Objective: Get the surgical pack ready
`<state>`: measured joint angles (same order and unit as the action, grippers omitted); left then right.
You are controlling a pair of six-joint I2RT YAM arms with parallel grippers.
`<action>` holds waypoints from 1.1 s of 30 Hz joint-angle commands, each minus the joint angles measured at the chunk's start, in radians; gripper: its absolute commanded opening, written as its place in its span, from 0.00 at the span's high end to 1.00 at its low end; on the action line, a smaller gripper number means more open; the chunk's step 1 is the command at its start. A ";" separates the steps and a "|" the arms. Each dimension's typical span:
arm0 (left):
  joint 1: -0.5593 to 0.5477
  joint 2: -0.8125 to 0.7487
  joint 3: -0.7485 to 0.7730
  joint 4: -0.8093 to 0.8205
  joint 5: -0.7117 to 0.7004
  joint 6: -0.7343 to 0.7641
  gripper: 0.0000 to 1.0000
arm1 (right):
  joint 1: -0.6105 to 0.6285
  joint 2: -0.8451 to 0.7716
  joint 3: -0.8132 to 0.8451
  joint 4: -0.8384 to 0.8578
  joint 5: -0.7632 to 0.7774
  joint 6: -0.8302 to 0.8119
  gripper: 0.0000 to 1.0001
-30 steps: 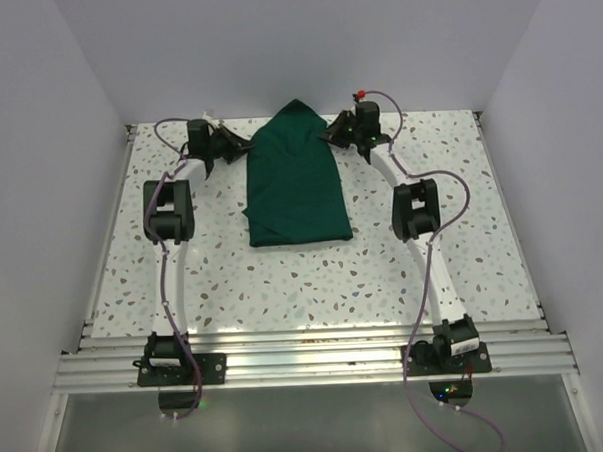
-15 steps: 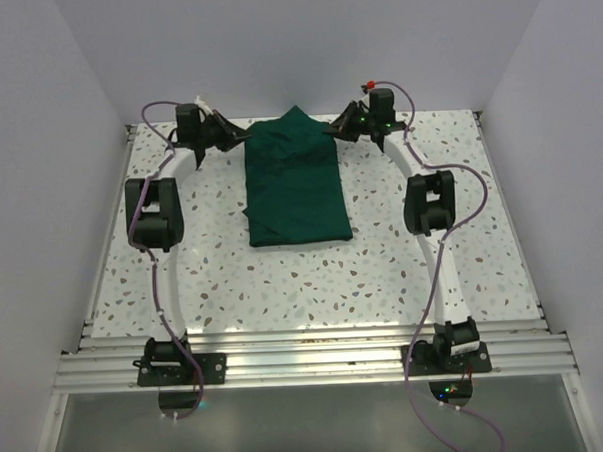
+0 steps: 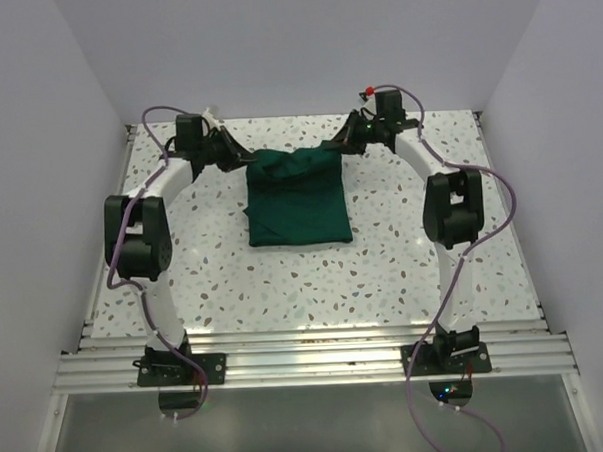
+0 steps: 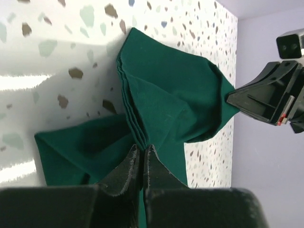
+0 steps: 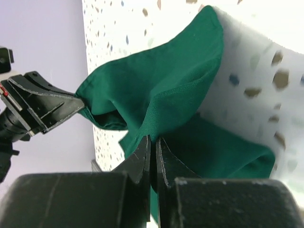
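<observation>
The surgical pack (image 3: 298, 201) is a dark green cloth, folded, lying in the far middle of the speckled table. Its far edge is lifted off the table and sags between the two grippers. My left gripper (image 3: 249, 158) is shut on the far left corner of the surgical pack (image 4: 166, 99), several stacked layers pinched at its tips (image 4: 142, 149). My right gripper (image 3: 338, 147) is shut on the far right corner of the surgical pack (image 5: 166, 85), cloth caught between its tips (image 5: 153, 141). Each wrist view shows the other gripper across the raised fold.
White walls close the table (image 3: 234, 279) on the left, back and right, with the back wall just behind both grippers. An aluminium rail (image 3: 307, 351) carrying the arm bases runs along the near edge. Purple cables loop from both arms.
Both grippers have lifted the pack's far end and carried it toward me, so the cloth now looks shorter. Both elbows have swung outward.
</observation>
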<state>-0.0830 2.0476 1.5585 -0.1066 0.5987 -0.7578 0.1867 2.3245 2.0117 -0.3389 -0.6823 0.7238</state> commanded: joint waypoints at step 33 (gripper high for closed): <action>-0.015 -0.340 -0.413 -0.245 -0.034 0.276 0.52 | 0.031 -0.445 -0.545 -0.240 0.075 -0.389 0.37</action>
<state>-0.0994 1.7851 1.1465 -0.3332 0.5678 -0.5449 0.2176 1.9881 1.4193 -0.5808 -0.6884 0.3908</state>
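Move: Both hands grip the drape's raised far edge, roughly 22 cm apart. The near part of the folded drape, where this edge is headed, has its middle about 15 cm back, 11 cm right and 11 cm below the left hand; from the right hand it is about 18 cm back, 11 cm left and equally low. The near edge lies some 6 cm closer to the robot than that middle. A small side corner pokes out about 10 cm back and 2 cm left of the left hand, 12 cm below. Back towards the robot, both hands carry the pinched far edge over the folded drape, the left about 14 cm and the right nearly 18, first almost level, then sinking some 7 cm onto the near part as the wrists tip further down. There both grippers open about halfway, the right starting sooner, and let go of the cloth. ##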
